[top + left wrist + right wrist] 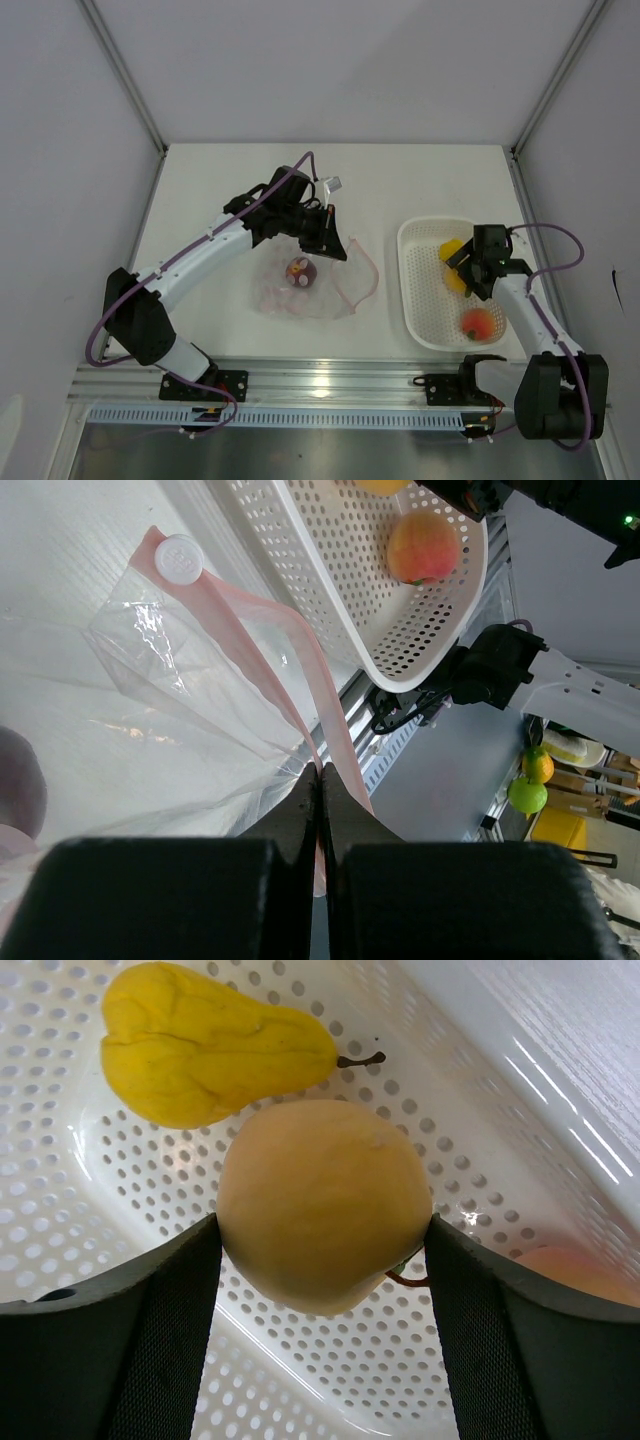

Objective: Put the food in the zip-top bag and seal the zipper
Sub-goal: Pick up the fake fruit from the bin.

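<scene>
The clear zip-top bag (322,296) lies at the table's middle with a dark red piece of food (300,271) inside. My left gripper (320,780) is shut on the bag's pink-red zipper strip (300,670) and holds that edge lifted; a white round slider (181,559) sits at the strip's far end. My right gripper (320,1250) is down in the white basket (120,1210). Both of its fingers press the sides of a pale yellow round fruit (320,1200). A yellow pear (200,1055) lies just beyond it. An orange-red fruit (478,322) rests at the basket's near end.
The white perforated basket (415,300) stands right of the bag, its long side running front to back. An aluminium rail (330,380) runs along the table's near edge. White walls close the table at the back and both sides.
</scene>
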You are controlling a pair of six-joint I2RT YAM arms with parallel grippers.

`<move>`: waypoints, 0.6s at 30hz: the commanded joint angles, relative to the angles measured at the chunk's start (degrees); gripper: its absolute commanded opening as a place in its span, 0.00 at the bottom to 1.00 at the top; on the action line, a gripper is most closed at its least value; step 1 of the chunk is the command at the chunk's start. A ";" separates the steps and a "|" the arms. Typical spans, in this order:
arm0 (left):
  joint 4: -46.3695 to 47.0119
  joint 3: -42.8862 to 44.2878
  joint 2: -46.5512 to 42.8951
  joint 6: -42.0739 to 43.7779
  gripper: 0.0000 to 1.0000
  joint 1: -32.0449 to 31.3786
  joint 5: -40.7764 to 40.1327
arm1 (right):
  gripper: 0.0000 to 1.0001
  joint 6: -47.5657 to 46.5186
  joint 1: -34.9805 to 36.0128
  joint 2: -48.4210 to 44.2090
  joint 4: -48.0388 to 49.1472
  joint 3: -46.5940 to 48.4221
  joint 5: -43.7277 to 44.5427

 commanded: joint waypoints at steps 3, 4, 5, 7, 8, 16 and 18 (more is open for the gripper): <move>1.03 0.02 -2.47 -0.45 0.01 0.14 1.44 | 0.14 -2.06 1.94 -6.10 -3.88 3.19 0.55; 1.03 0.20 -2.38 -0.45 0.01 0.14 1.36 | 0.11 -2.15 2.47 -6.80 -4.50 3.82 0.11; 1.03 0.03 -2.38 -0.45 0.01 0.14 1.35 | 0.08 -2.41 3.09 -8.29 -5.12 4.69 -0.42; 1.03 0.46 -2.12 -0.45 0.01 0.14 1.27 | 0.06 -3.90 5.19 -9.44 -5.74 7.06 -4.01; 1.03 0.46 -2.12 -0.45 0.01 0.14 1.18 | 0.06 -4.78 5.90 -10.23 -5.48 7.77 -5.94; 0.67 1.43 -1.33 -0.45 0.01 0.05 1.36 | 0.07 -7.78 18.72 -11.29 -0.04 13.22 -21.07; 0.76 1.61 -1.33 -0.45 0.01 0.05 1.44 | 0.07 -7.60 22.68 -10.94 2.33 13.49 -22.31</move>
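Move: The right hand has the orange fruit gripped, low in the bin. The bag's open mouth lies roughly 24 cm to its left, level with it fore and aft and a couple of centimetres higher. A yellow pear sits 7 cm ahead and 2 cm left of this hand, a peach 11 cm back and 5 cm right. From the left hand, pinching the bag's rim, the mouth is about 5 cm right, 5 cm back and 6 cm lower. Upward first, then sweeping left and speeding up, the right hand carries the fruit out of the bin towards the bag's mouth, about 14 cm left and 12 cm up in all. On the way the wrist swings some 35 degrees counter-clockwise and the fingertips tip upward, the grip unchanged. The left hand holds still, shut on the bag's rim. ##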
